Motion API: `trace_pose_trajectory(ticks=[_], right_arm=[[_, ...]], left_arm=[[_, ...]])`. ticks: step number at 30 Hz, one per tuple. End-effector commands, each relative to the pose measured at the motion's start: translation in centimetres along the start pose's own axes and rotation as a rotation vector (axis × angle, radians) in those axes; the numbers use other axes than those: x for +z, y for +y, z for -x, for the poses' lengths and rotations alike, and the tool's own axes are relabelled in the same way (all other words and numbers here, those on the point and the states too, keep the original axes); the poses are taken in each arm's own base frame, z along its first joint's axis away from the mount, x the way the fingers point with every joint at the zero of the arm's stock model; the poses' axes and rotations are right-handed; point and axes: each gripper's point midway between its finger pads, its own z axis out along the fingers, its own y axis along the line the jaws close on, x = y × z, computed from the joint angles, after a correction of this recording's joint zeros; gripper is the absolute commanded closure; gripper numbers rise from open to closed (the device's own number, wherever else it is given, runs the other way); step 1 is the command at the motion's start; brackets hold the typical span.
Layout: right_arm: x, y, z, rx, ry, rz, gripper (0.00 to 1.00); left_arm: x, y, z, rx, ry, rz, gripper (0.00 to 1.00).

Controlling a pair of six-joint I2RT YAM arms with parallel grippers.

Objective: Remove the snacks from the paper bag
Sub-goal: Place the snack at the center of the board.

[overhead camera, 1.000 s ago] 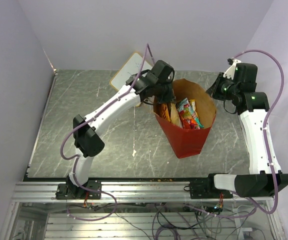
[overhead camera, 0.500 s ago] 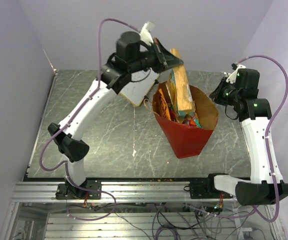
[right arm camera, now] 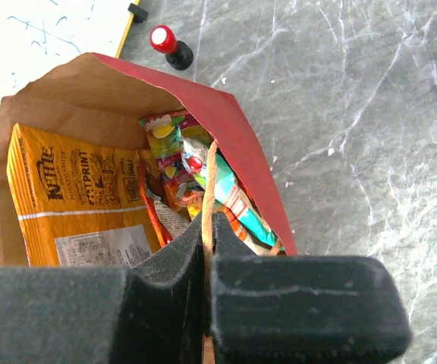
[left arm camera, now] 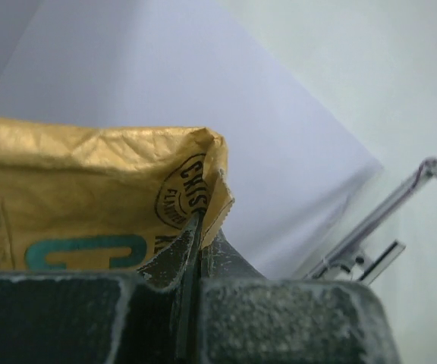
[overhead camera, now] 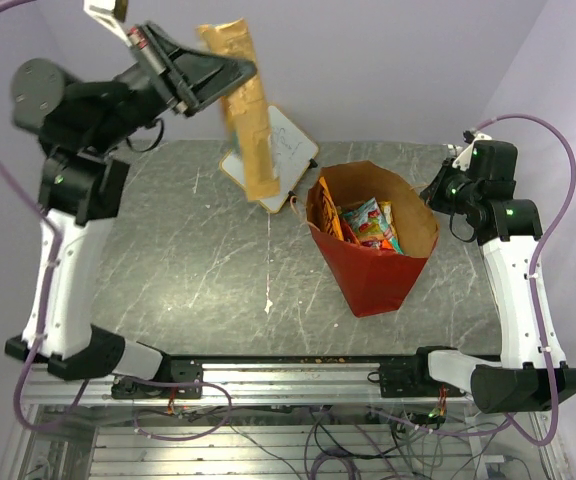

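Observation:
The red paper bag stands upright right of the table's centre, its brown inside showing. Several snacks remain in it: an orange packet and teal, red and yellow ones. My left gripper is raised high at the back left, shut on the top corner of a long tan-brown packet that hangs free in the air; its crinkled top takes up the left part of the left wrist view. My right gripper is shut on the bag's thin twisted handle at the right rim.
A white whiteboard lies at the back of the marble table, partly behind the hanging packet. A small red-capped object stands beside the bag. Purple walls close in left, right and behind.
My left arm has swung up and to the left, lifting the tan-brown packet fully out of the bag. The right gripper and the bag have hardly moved.

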Motion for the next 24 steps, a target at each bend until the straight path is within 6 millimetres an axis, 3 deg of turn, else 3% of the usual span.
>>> trace_pose_trajectory(ticks=[1, 3, 9, 16, 20, 22, 24], right_arm=[[-0.9, 0.2, 0.5, -0.016, -0.023, 0.008, 1.00], [-0.8, 0.3, 0.2, -0.018, -0.015, 0.011, 1.00], [-0.8, 0.3, -0.5, -0.016, 0.004, 0.019, 1.00], [-0.5, 0.4, -0.9, -0.008, 0.016, 0.030, 1.00], [-0.3, 0.6, -0.5, -0.004, 0.015, 0.037, 1.00], [-0.3, 0.7, -0.3, -0.006, 0.012, 0.037, 1.00], [-0.3, 0.6, -0.1, -0.010, 0.008, 0.030, 1.00]], left_arm=[[-3.8, -4.0, -2.4, 0.167, 0.106, -0.017, 0.93], [-5.5, -4.0, -3.2, 0.187, 0.107, 0.046, 0.93], [-10.6, -0.7, -6.1, 0.186, 0.066, 0.270, 0.93], [-16.7, 5.2, -8.5, 0.105, -0.082, 0.540, 0.93], [-20.4, 12.0, -10.6, 0.052, -0.081, 0.820, 0.93], [-24.0, 16.6, -12.2, -0.003, -0.037, 1.099, 0.93], [-26.8, 19.9, -13.1, -0.028, -0.015, 1.304, 0.93]])
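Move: The left hand, high up with the snack pinched by one end, has the table's open middle, where the snack should go, some 16 cm ahead, level sideways and about 66 cm below. The paper bag stands about 4 cm ahead and 24 cm to its right, 53 cm lower; the whiteboard is around 38 cm ahead, straight on, 58 cm lower. From the right hand, the table's middle is roughly 6 cm ahead, 26 cm left and 30 cm down. Back and steadily leftward at first, hardly losing height, then mostly down and faster, the left hand lowers the snack some 24 cm towards the table, ending about 10 cm farther left; it draws back about 10 cm before curving forward again by half that. The wrist swings nearly 50 degrees, from fingers pointing right and up to forward-right and slightly down. The fingers keep their pinch on the snack's end. ##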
